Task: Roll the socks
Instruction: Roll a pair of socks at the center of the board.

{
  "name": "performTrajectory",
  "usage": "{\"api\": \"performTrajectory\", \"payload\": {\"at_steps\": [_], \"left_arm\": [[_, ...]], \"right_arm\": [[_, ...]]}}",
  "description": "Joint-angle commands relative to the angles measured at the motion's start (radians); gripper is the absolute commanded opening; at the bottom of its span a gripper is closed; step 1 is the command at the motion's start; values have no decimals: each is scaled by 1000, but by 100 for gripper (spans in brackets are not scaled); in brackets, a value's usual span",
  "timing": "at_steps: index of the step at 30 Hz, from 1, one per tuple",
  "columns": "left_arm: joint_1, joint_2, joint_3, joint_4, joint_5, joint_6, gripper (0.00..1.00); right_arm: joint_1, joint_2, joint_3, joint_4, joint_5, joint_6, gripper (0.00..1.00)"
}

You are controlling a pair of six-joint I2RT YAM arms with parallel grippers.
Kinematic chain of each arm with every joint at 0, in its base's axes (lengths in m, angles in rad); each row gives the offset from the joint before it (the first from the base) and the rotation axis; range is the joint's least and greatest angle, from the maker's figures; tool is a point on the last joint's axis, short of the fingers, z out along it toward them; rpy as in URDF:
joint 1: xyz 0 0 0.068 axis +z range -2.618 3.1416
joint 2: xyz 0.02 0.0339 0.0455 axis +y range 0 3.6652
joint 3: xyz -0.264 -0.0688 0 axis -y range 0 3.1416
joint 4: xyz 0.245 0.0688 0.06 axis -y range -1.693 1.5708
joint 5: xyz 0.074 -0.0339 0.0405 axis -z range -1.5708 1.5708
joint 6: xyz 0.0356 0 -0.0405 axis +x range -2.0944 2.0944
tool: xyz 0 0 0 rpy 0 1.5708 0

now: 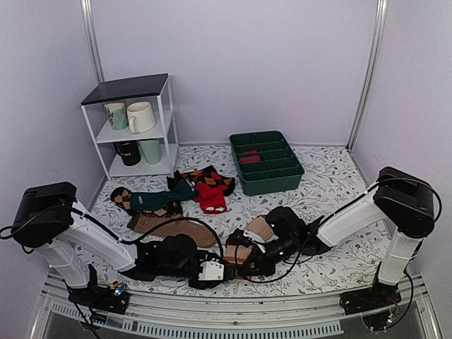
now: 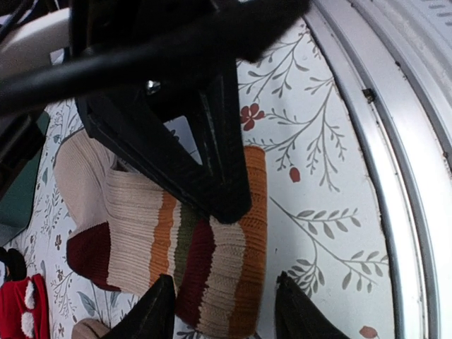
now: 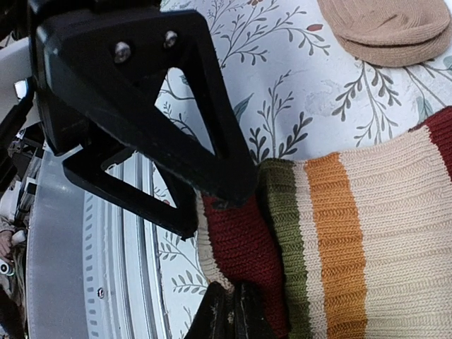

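Note:
The socks [image 2: 205,261] lie folded near the table's front edge, beige knit with maroon, olive, orange and cream stripes [image 3: 332,240]. In the top view they sit between the two arms [image 1: 251,236]. My left gripper [image 2: 226,311] is open, its fingers on either side of the striped end, the right finger clear of the cloth. My right gripper [image 3: 229,314] is shut on the socks, pinching the folded edge at the maroon stripe. From above, the left gripper [image 1: 232,268] and right gripper [image 1: 247,256] meet over the bundle and hide much of it.
A plain brown sock [image 1: 173,227], a teal sock [image 1: 162,200] and red-and-black argyle socks [image 1: 208,185] lie behind the left arm. A green divided tray [image 1: 267,164] stands at the back, a white shelf with mugs [image 1: 134,127] at back left. The metal front rail [image 2: 395,176] runs close by.

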Motion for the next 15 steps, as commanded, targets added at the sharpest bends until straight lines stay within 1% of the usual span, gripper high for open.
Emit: {"api": "performTrajectory", "payload": {"at_steps": [1,5,7,9,10,12,13,14,15], "left_arm": [[-11,38,35,-1,34,0,45],[-11,60,48,-5,51,-17,37],[-10,61,48,-4,59,-22,28],[-11,68,52,-14,62,-32,16],[-9,73,54,-20,62,-39,13],[-10,83,57,-31,55,-56,10],[-10,84,57,-36,53,-68,8],[-10,86,57,-40,53,-79,2],[-9,89,58,-47,54,-91,0]], "right_arm": [[-10,78,-33,-220,26,6,6],[-15,90,-23,-230,22,7,6],[-16,93,-21,-232,21,7,6],[-19,96,-20,-234,21,8,6],[-20,93,-19,-235,19,8,6],[-21,94,-20,-235,17,8,6],[-22,93,-19,-237,16,8,6],[-23,94,-18,-237,14,5,6],[-23,93,-17,-239,13,2,6]]}}
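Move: Between the two grippers lies the rolled end of the striped sock, its middle some 3 cm to the left hand's right and 1 cm below it, level fore and aft. The sock's flat cuff end reaches out to about 19 cm ahead and 10 cm right of the left hand; the brown socks lie roughly 18 cm ahead and 19 cm to its left. From the right hand, which already grips the roll, its middle is about 2 cm to the left. Closing from half open to nearly shut, the left fingers come down astride the left part of the sock's roll and pinch it, the hand easing about 1 cm down and 1 cm to the right, towards the right gripper. The right hand stays in place with its fingers shut on the roll, tipping only a few degrees. ##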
